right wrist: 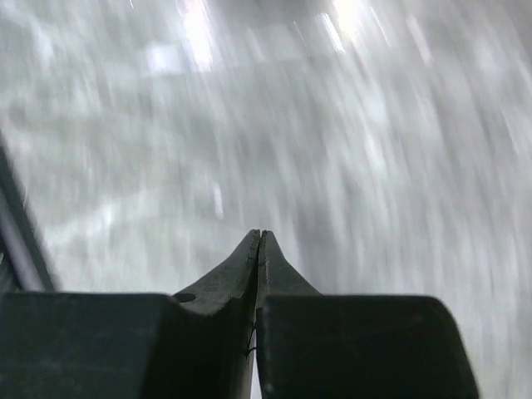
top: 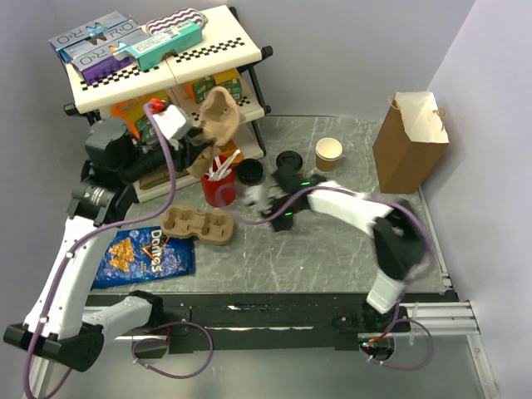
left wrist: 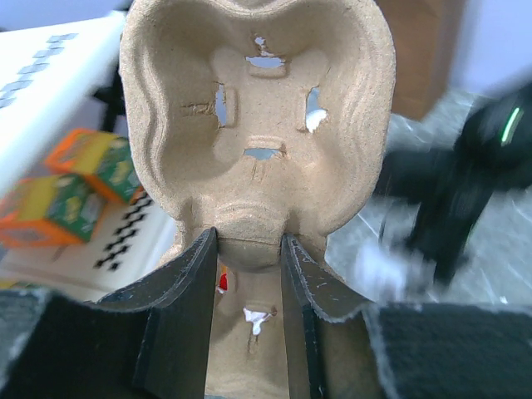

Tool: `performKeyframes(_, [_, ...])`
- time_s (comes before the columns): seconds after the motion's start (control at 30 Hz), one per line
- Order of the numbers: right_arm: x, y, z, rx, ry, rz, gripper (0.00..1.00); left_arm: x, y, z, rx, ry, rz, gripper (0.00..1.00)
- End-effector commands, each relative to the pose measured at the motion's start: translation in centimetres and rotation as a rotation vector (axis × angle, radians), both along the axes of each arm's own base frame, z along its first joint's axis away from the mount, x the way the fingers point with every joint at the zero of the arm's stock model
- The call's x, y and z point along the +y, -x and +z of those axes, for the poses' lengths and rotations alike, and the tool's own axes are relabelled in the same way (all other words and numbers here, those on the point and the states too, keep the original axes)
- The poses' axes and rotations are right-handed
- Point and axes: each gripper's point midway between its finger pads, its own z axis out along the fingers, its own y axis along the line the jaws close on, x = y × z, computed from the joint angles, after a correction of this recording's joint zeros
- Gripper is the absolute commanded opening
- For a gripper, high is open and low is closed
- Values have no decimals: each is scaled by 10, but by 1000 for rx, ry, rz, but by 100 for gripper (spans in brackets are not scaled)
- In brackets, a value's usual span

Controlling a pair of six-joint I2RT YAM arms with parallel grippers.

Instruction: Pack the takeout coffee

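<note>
My left gripper (top: 189, 131) is raised in front of the shelf and shut on a tan pulp cup carrier (top: 218, 116). In the left wrist view its fingers (left wrist: 208, 258) clamp the middle ridge of the carrier (left wrist: 258, 100). The takeout coffee (top: 288, 160) shows from above as a round black lid, and a second black lid (top: 249, 172) sits to its left. My right gripper (top: 256, 198) is blurred, low over the table just right of the red cup. Its jaws (right wrist: 259, 234) are pressed together with nothing between them, over blurred grey table.
A second pulp carrier (top: 198, 224) lies on the table. Behind it stands a red cup of white sticks (top: 218, 189). A lidless tan cup (top: 329, 153) and a brown paper bag (top: 410, 141) are at the back right. A chips bag (top: 141, 253) lies left, and the snack shelf (top: 158, 66) stands at the back left.
</note>
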Motion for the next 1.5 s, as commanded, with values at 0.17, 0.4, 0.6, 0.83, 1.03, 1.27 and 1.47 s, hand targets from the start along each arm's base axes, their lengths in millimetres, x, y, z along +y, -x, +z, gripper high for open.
performKeyframes(0.17, [-117,-48,188,-471,-292,-551,43,-64,15,-39,-10,-198,-268,1])
performKeyframes(0.4, [-198,-112,285,-588,-431,-982,41,-100,23,-85,9,-387,-413,1])
performKeyframes(0.6, [-263,-140,308,-732,-352,-1134,57,-106,26,-99,2,-410,-436,1])
performKeyframes(0.83, [-318,-158,301,-791,-192,-1216,65,-107,32,-115,30,-413,-446,1])
performKeyframes(1.03, [-356,-174,286,-775,-89,-1274,66,-105,34,-117,34,-399,-438,1])
performKeyframes(1.27, [-378,-186,269,-734,-30,-1321,65,-106,34,-118,28,-396,-442,1])
performKeyframes(1.47, [-380,-177,249,-696,-12,-1332,65,-105,34,-120,31,-400,-440,1])
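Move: The paper bag stands about 23 cm ahead of the right hand and 42 cm to its right, its middle some 6 cm higher; the stacked paper cups are about 22 cm ahead and 18 cm right, at about hand height. From the left hand, holding a cup carrier, the lidded cup is roughly 16 cm ahead, 20 cm right and 39 cm below, the red container 7 cm ahead, straight in line, 36 cm below. Right hand sweeps 38 cm right, rising and reaching towards the bag, opening; left lowers the held carrier rightward. ##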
